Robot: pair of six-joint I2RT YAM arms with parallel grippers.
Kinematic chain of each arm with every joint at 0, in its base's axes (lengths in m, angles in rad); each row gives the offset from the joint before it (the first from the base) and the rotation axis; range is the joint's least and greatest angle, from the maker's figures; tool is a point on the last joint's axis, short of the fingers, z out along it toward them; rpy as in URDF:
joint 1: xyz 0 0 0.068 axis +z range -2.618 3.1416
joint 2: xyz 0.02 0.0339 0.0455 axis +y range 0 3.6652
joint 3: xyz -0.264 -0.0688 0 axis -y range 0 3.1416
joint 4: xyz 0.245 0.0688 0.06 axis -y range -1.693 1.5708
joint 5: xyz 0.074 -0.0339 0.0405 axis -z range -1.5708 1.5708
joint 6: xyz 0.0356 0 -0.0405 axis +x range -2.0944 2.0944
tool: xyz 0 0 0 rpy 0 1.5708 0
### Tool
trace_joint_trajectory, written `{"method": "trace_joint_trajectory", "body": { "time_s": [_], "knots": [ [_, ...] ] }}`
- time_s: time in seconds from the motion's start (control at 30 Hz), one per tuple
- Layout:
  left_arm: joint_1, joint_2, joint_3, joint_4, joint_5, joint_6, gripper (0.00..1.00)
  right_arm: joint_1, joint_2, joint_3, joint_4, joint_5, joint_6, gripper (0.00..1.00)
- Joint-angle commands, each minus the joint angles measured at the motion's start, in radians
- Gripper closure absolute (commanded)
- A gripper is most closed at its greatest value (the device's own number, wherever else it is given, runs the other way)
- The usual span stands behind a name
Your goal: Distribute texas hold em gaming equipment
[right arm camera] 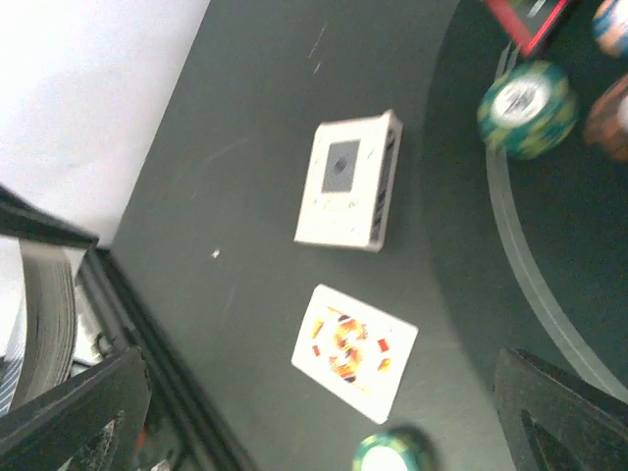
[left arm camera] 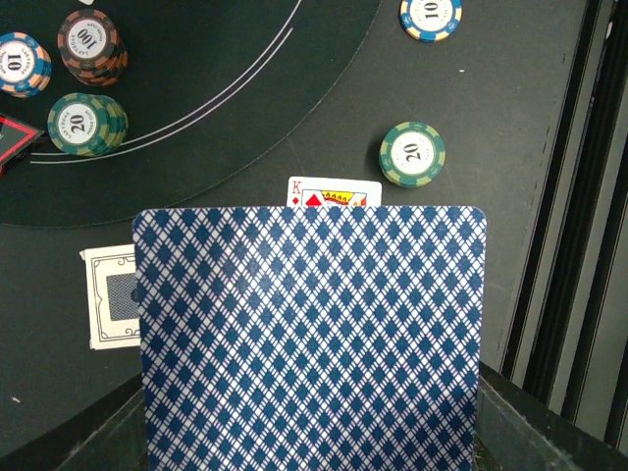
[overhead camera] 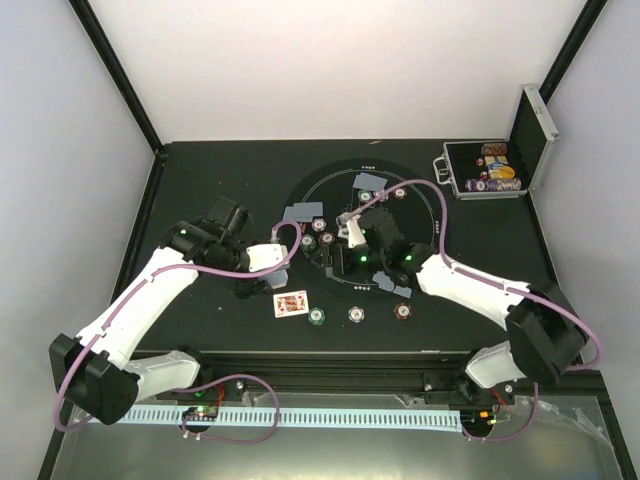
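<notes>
A deck of cards with a blue diamond-pattern back [left arm camera: 312, 343] fills the left wrist view, upright, with my left gripper [left arm camera: 314, 437] holding it by its two sides; the fingers show at either side of it. Just past it a king of diamonds [left arm camera: 334, 194] lies face up. A white card box [left arm camera: 111, 296] sits to its left and a green chip [left arm camera: 412, 152] to its right. From above, my left gripper [overhead camera: 260, 287] is beside the king [overhead camera: 290, 303]. My right gripper [overhead camera: 350, 235] hangs open over the round mat. Its wrist view shows the king [right arm camera: 355, 348] and the box [right arm camera: 348, 182] below, with nothing between its fingers.
Chip stacks [left arm camera: 88, 123] and a red triangle [left arm camera: 12, 137] lie on the round mat [overhead camera: 420, 195]. Grey-blue cards [overhead camera: 303, 212] rest at its rim. Three chips [overhead camera: 356, 314] line the near side. The silver-edged case [overhead camera: 490, 170] stands open at back right. Black rails [left arm camera: 579, 245] edge the table.
</notes>
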Motion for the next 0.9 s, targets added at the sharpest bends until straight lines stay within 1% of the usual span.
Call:
{"method": "trace_joint_trajectory", "body": {
  "time_s": [0.0,0.03,0.07,0.13,0.23,0.33,0.43,0.63,0.87],
  "knots": [
    [0.002,0.005,0.035,-0.003,0.029,-0.006,0.98,0.041,0.034,0.022,0.060,-0.062,0.111,0.03],
    [0.002,0.005,0.036,-0.005,0.029,-0.005,0.98,0.030,0.055,0.046,-0.001,-0.005,0.084,0.03],
    [0.003,0.006,0.036,-0.005,0.027,-0.005,0.98,-0.010,0.091,0.089,-0.058,0.015,0.057,0.05],
    [0.003,0.003,0.037,-0.005,0.027,-0.006,0.98,-0.083,0.172,0.160,-0.129,-0.012,0.021,0.10],
    [0.002,-0.002,0.032,0.000,0.025,-0.009,0.98,-0.134,0.302,0.296,-0.253,0.092,-0.059,0.15],
    [0.002,-0.003,0.027,-0.002,0.017,-0.011,0.98,-0.184,0.446,0.408,-0.313,0.119,-0.091,0.21],
    [0.002,-0.004,0.027,-0.001,-0.003,-0.011,0.98,-0.224,0.548,0.473,-0.331,0.136,-0.103,0.23],
    [0.002,-0.005,0.024,0.002,-0.023,-0.003,0.99,-0.261,0.635,0.518,-0.350,0.155,-0.126,0.25],
    [0.002,-0.003,0.016,0.011,-0.021,-0.003,0.98,-0.282,0.646,0.462,-0.352,0.188,-0.147,0.25]
  ]
}}
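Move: The loose group of face-up cards in the middle of the board lies about 16 cm ahead of the right gripper, 9 cm to its right and 16 cm below. Down on the board, the orange chip stack is about 12 cm ahead and 1 cm to the right, and the blue chips about 16 cm ahead and 1 cm left. The left gripper has those face-up cards some 17 cm ahead, 22 cm right and 16 cm down. Swing the empty right gripper away from the held deck and out to the face-up cards in the middle of the board: forward about 15 cm, dropping some 13 cm and drifting 7 cm right. Tip the fingers roughly 25 degrees further towards straight down, turn the hand a little clockwise, narrow the wide-open jaws by about a quarter, and stop low by the aces. Keep the left gripper still with the deck. ##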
